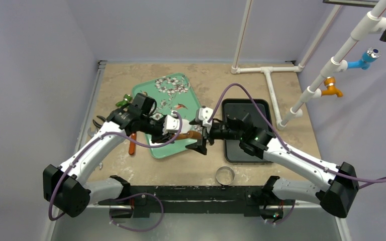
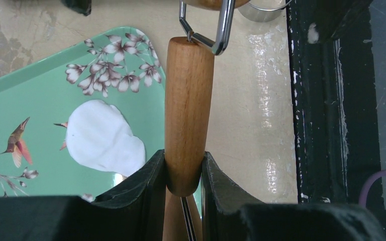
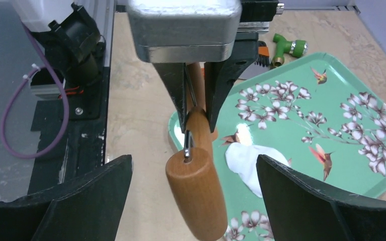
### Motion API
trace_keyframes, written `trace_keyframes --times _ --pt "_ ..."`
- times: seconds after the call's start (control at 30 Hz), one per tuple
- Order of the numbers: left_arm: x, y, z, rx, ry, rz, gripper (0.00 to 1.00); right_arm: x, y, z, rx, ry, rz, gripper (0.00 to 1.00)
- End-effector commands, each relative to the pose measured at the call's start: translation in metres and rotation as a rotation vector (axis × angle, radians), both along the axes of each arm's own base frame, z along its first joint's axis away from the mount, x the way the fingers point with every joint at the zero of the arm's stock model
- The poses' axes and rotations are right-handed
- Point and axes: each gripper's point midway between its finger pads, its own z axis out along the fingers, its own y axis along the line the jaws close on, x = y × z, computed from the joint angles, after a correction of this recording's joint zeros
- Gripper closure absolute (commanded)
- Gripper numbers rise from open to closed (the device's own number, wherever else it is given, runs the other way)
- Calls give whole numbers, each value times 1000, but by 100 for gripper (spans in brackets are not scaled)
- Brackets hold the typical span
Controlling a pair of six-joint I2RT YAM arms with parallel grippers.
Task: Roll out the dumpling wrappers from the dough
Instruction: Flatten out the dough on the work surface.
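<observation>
A flat white piece of dough (image 2: 103, 138), spread thin like a dumpling wrapper with an uneven edge, lies on the green flowered tray (image 2: 25, 100). From the right wrist view the dough (image 3: 249, 160) shows beside the roller. My left gripper (image 2: 183, 155) is shut on a wooden roller (image 2: 188, 100) with a metal wire frame, holding it above the tray's near corner. My right gripper (image 3: 193, 165) is open, its fingers wide on either side of the roller's free wooden end (image 3: 198, 198) without touching it. From above, both grippers meet at the roller (image 1: 190, 134).
A black tray (image 1: 231, 108) lies right of the green tray (image 1: 156, 95). A metal ring cutter (image 1: 224, 175) stands near the front edge. An orange-handled tool (image 1: 132, 145) and a green nozzle (image 1: 125, 99) lie left of the tray. White pipes (image 1: 271, 80) stand at the back right.
</observation>
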Motion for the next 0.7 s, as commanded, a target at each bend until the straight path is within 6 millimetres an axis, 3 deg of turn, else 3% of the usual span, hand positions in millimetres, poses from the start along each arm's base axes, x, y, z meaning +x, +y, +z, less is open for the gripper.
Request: trace_keyframes --times 0.0,0.43,0.5,0.67 --pt "0 -14 30 -98 -14 -37 100 18 12 19 73 -27 -58 9" --pt "-1 -16 33 -110 -7 -40 100 20 36 5 53 69 -8 40" --pt "-1 -16 33 -109 -6 -41 100 21 37 1 44 77 -14 51" --pt "0 -17 33 -115 -2 -39 100 23 35 -1 28 87 -29 93"
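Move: The small roller on the tool's upper end, the right gripper's aim, sits about 3 cm below the right hand, 2 cm ahead and 2 cm to its left. The dough lies some 9 cm ahead of that hand, 4 cm left and 23 cm down; the metal ring is roughly 10 cm back, 14 cm right and 23 cm down. From the left hand, already pinching the handle, that roller stands about 6 cm right, 6 cm up and level fore and aft. Close the wide-open right gripper around the small roller while bringing it some 3 cm left and 3 cm down, easing forward about 2 cm with a slight tip downward; finish with the pads on the roller's sides. Keep the left gripper shut on the handle and practically still, letting it rise only about 1 cm. ##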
